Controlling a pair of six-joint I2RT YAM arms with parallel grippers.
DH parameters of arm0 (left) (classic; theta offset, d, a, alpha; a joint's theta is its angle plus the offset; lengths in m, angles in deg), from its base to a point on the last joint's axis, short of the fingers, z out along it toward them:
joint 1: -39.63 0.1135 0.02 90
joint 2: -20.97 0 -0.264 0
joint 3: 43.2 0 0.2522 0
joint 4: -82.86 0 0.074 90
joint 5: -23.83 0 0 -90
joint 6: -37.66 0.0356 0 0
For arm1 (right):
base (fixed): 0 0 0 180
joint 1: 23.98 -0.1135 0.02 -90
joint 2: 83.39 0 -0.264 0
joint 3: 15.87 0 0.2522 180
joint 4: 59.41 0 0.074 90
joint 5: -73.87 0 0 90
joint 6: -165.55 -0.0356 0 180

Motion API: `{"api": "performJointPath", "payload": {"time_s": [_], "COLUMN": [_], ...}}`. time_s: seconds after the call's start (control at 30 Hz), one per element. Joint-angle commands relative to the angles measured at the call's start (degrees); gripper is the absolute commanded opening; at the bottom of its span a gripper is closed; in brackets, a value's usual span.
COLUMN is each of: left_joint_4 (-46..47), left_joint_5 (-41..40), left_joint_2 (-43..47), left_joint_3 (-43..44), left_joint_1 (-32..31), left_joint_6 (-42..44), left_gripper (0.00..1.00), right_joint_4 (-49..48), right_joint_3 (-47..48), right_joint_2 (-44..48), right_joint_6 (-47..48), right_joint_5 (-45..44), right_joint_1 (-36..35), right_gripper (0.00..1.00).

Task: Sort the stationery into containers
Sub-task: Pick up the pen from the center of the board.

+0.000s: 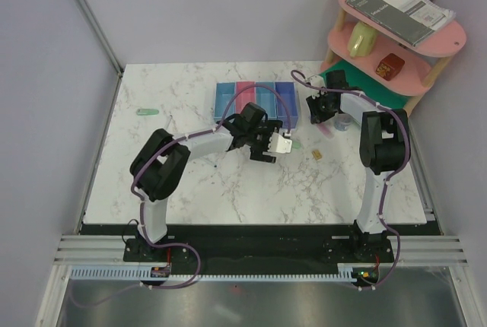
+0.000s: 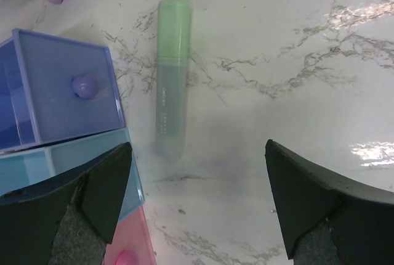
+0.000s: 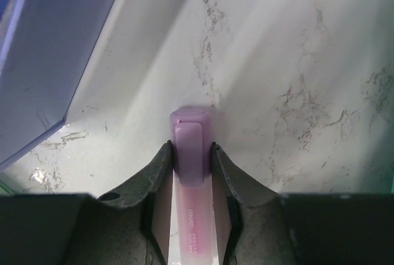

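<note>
The containers (image 1: 228, 99) are a joined row of small trays at the back middle of the table. My left gripper (image 2: 200, 197) hangs open just in front of their purple-blue end tray (image 2: 68, 92). Nothing is between its fingers. A pale green marker (image 2: 171, 86) lies on the marble ahead of it. My right gripper (image 3: 191, 151) is shut on the pink-purple marker (image 3: 192, 154), its fingers pressing both sides of the cap, low over the table. A second green marker (image 1: 145, 112) lies far left. A gold clip (image 1: 314, 154) and a grey roll (image 1: 344, 122) lie near the right arm.
A pink tiered shelf (image 1: 449, 38) stands at the back right with a grey notebook (image 1: 399, 4) on top. A green mat (image 1: 380, 87) lies under it. A tray wall (image 3: 55, 49) rises close to the left of my right gripper.
</note>
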State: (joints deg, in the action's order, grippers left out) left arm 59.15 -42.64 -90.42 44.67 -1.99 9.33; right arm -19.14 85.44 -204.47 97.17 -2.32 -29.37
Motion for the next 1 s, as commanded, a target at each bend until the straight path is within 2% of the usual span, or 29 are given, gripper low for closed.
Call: {"api": "performJointPath", "payload": {"time_s": [0.0, 0.13, 0.23, 0.33, 0.47, 0.97], "left_joint_4": [2.92, 3.63, 3.63, 3.63, 3.02, -13.41], "left_joint_5": [3.72, 3.80, 4.42, 5.03, 5.39, 6.97], "left_joint_2": [-3.12, -5.85, -7.08, -7.78, -8.93, -17.89], "left_joint_3": [3.24, 4.81, 5.43, 5.61, 5.79, 20.37], "left_joint_1": [-0.65, -0.65, -0.65, -0.65, -0.65, -0.30], "left_joint_6": [3.98, 5.65, 6.27, 6.80, 8.72, 11.01], "left_gripper": [0.95, 0.91, 0.76, 0.68, 0.64, 0.66], "right_joint_4": [3.82, 3.56, 3.21, 2.94, 2.59, 2.59], "right_joint_3": [-3.26, -4.75, -5.81, -6.25, -6.69, -8.36], "right_joint_2": [-0.39, 2.94, 5.40, 7.77, 10.59, 17.54], "right_joint_6": [-0.53, -1.50, -2.38, -3.17, -4.22, -3.26], "right_joint_5": [4.03, 5.70, 6.32, 7.38, 8.69, 10.02], "right_joint_1": [-0.15, -0.15, -0.24, -0.06, -0.15, -0.15], "right_gripper": [0.24, 0.23, 0.27, 0.29, 0.30, 0.31]}}
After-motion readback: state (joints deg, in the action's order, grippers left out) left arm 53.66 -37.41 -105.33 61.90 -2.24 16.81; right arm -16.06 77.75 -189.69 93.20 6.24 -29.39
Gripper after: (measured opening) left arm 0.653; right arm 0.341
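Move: The green pen lies crosswise, some 7 cm to the left hand's right, 3 cm ahead and 5 below. The dark blue bin's middle is about 16 cm ahead of that hand and 8 right; a small tan block is roughly 18 right, 1 back. The right hand already pinches the pink pen's cap end: from it the dark blue bin is about 11 cm left and 5 ahead, the rubber-band jar 8 right, level, and the green pen 12 left, 8 back. Keeping its pinch on the pink pen, the right hand draws back about 4.5 cm low over the board, then lifts it some 7 cm, drifting slightly left and tilting. The left hand sinks about 2.5 cm while sliding right, then continues right and forward over the green pen, its wide-open fingers narrowing to about two thirds and turning slightly clockwise, without closing on it. ##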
